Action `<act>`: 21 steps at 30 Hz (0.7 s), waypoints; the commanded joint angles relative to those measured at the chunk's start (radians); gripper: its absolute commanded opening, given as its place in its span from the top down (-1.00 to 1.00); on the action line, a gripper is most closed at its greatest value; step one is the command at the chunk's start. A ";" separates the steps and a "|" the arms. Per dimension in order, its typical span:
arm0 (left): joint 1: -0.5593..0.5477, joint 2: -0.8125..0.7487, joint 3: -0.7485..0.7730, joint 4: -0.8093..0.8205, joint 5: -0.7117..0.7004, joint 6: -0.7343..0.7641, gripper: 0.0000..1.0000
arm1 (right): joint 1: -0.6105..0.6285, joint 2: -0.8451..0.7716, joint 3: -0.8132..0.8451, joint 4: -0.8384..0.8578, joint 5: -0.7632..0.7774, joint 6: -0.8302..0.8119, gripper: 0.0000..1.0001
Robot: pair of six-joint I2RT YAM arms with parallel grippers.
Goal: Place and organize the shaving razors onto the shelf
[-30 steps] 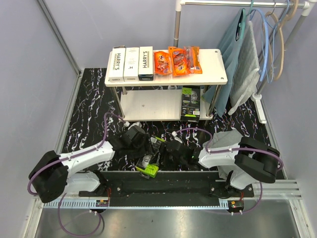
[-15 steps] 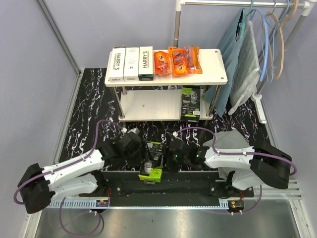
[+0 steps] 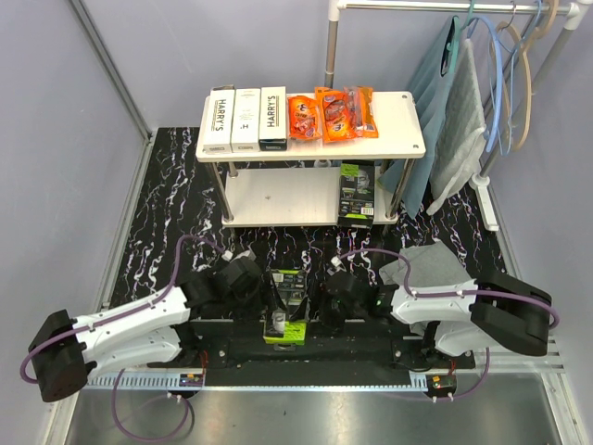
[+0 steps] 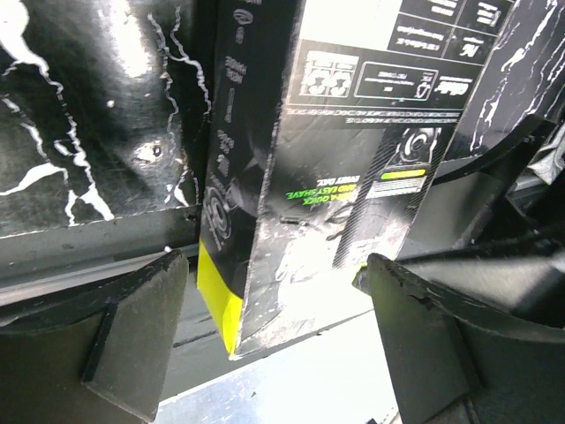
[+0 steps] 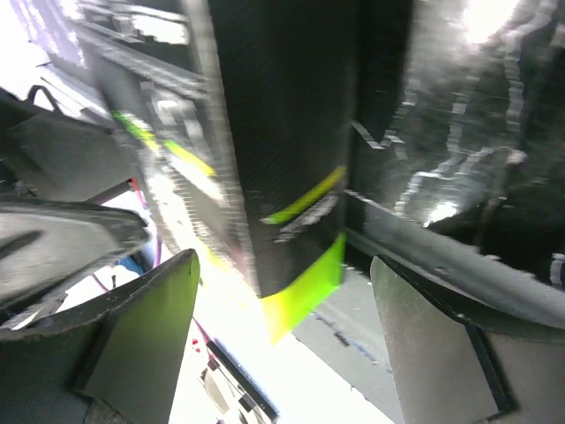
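Observation:
A black-and-lime razor pack (image 3: 287, 304) lies at the near edge of the floor, its lime end over the black base rail. My left gripper (image 3: 262, 295) is just left of it and my right gripper (image 3: 324, 298) just right. In the left wrist view the pack (image 4: 327, 177) sits ahead of the open left gripper (image 4: 278, 344), with gaps on both sides. The right gripper (image 5: 282, 344) is open too, and the pack (image 5: 282, 159) touches neither finger. The shelf (image 3: 398, 125) holds three white boxes (image 3: 246, 119) and orange packs (image 3: 334, 113) on top. Another black-and-lime pack (image 3: 357, 193) stands on its lower board (image 3: 278, 197).
A grey cloth (image 3: 426, 264) lies on the floor beside the right arm. A clothes rail with hangers and garments (image 3: 482, 93) stands at the right of the shelf. Purple cables loop off both arms. A metal sheet (image 3: 306, 417) runs below the base rail.
Both grippers have opened wider around the black-and-lime pack. The pack has settled straighter and slightly nearer the base rail. Both wrists have dropped toward the near edge.

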 commanded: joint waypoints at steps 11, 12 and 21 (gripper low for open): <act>-0.003 -0.042 0.024 -0.023 -0.042 -0.005 -0.75 | 0.076 0.300 -0.060 0.547 0.134 0.103 -0.65; -0.001 -0.047 0.025 -0.024 -0.045 -0.006 -0.75 | 0.078 0.302 -0.077 0.608 0.136 0.120 -0.57; 0.006 -0.138 0.045 -0.069 -0.097 -0.009 -0.76 | 0.082 0.291 -0.225 0.837 0.199 0.168 0.38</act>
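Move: The black-and-green razor box lies at the table's near edge, its green end hanging over. Its middle is about 7 cm to the right hand's left, 3 cm ahead and 2 cm lower; from the left hand it is some 3 cm right, 4 cm ahead and 4 cm below. From the right hand, the shelved razor box lies about 33 cm ahead and 12 cm right, the grey cloth 13 cm ahead and 30 cm right. The right hand pinches the razor box by its right edge near the green end, one pad over and one under: open, it slips left onto the box by about 4 cm while sinking nearly 2 cm, tips its fingers some 15 degrees towards level, then closes to about half and draws back right 1–1.5 cm. The left hand, still wide open, edges left and up about 1 cm. ##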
